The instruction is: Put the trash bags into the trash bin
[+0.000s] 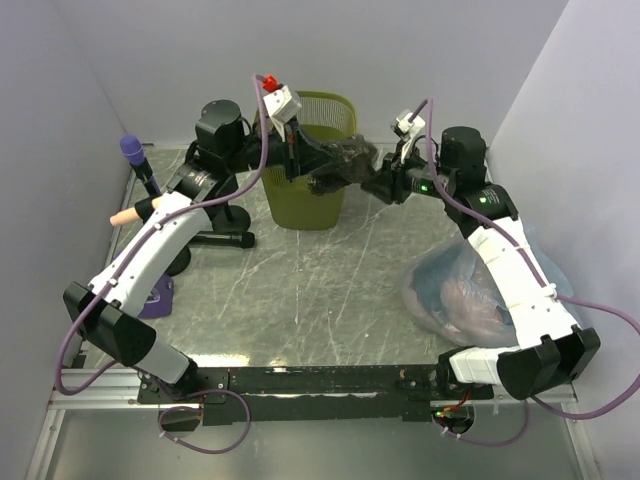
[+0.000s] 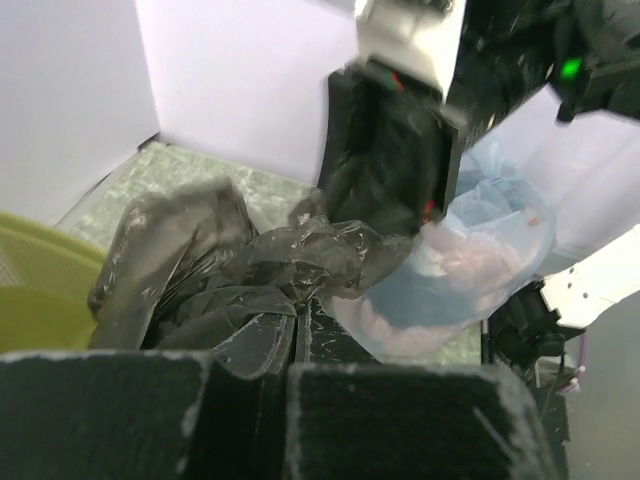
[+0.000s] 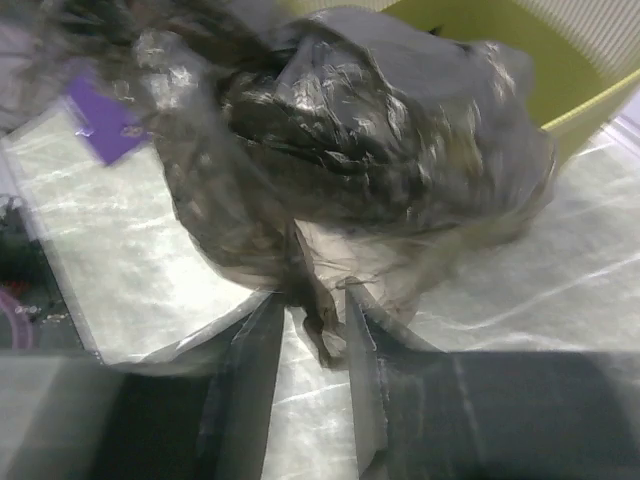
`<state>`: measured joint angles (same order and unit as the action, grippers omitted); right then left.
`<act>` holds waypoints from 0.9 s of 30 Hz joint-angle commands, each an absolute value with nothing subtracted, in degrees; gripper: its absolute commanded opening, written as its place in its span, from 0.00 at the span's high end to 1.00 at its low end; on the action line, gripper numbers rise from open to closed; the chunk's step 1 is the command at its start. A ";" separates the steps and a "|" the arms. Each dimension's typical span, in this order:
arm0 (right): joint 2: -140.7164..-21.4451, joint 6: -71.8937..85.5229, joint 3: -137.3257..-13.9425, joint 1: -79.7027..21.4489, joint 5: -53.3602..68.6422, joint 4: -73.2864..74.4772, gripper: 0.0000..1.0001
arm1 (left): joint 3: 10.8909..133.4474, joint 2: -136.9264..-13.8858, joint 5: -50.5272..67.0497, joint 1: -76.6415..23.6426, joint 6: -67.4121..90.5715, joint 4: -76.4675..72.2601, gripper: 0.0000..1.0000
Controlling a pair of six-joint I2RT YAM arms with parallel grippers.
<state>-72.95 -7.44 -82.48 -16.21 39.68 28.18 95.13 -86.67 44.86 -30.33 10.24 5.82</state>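
The dark grey-black trash bag (image 1: 345, 162) hangs crumpled in the air just right of the olive-green trash bin (image 1: 318, 205), stretched between my two grippers. My left gripper (image 1: 320, 175) is shut on the bag's left part, seen in the left wrist view (image 2: 298, 320) with the bag (image 2: 200, 260) bunched beside the bin's rim (image 2: 30, 290). My right gripper (image 1: 378, 186) is at the bag's right end. In the right wrist view its fingers (image 3: 315, 300) stand apart with a loose strand of bag (image 3: 370, 130) hanging between them; the bin (image 3: 520, 50) is behind.
A clear bluish bag (image 1: 460, 290) with pinkish and blue contents lies at the right under my right arm, also in the left wrist view (image 2: 470, 270). A purple-headed stand (image 1: 132, 150), a black base (image 1: 215, 238) and a purple item (image 1: 160, 297) sit at the left.
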 commanded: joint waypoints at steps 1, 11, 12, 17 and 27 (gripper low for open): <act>-71.99 -10.28 -88.85 -14.86 36.65 25.57 0.89 | 95.37 -82.01 45.45 -27.87 6.25 8.96 1.00; -67.42 -11.16 -90.18 -7.22 43.76 34.62 1.00 | 91.76 -80.07 40.79 -21.88 2.98 9.76 0.99; -67.33 -10.81 -90.09 -6.69 44.03 34.89 1.00 | 92.02 -80.33 40.78 -21.80 3.42 9.41 0.95; -66.01 -7.31 -90.26 -6.50 42.98 33.58 1.00 | 94.13 -81.91 45.70 -21.88 5.19 12.56 0.40; -68.73 10.96 -92.54 -4.75 48.15 25.41 1.00 | 73.60 -76.74 40.89 -27.93 4.48 8.11 0.30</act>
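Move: The black trash bag, still pinched by the left hand, has its middle about 3 cm to the right, 2 cm ahead and 4 cm below. From the right hand the bag's middle is some 5 cm left and 2 cm ahead, a touch higher, its loose tail between the half-closed fingers. The trash bin stands about 20 cm ahead of the right hand and 15 cm left, its middle some 22 cm lower; the big clear bag is about 27 cm right, 9 cm back and 28 cm below. The right hand finishes closing on the black bag's loose tail and rises about 6 cm, drawing some 5 cm to the right, while the still-gripping left hand pulls about 5 cm the other way, to its left. Then the left fingers open wide and let go of the bag, and the left hand sinks some 6 cm beneath it, leaving the right hand holding the bag nearly still in the air. ##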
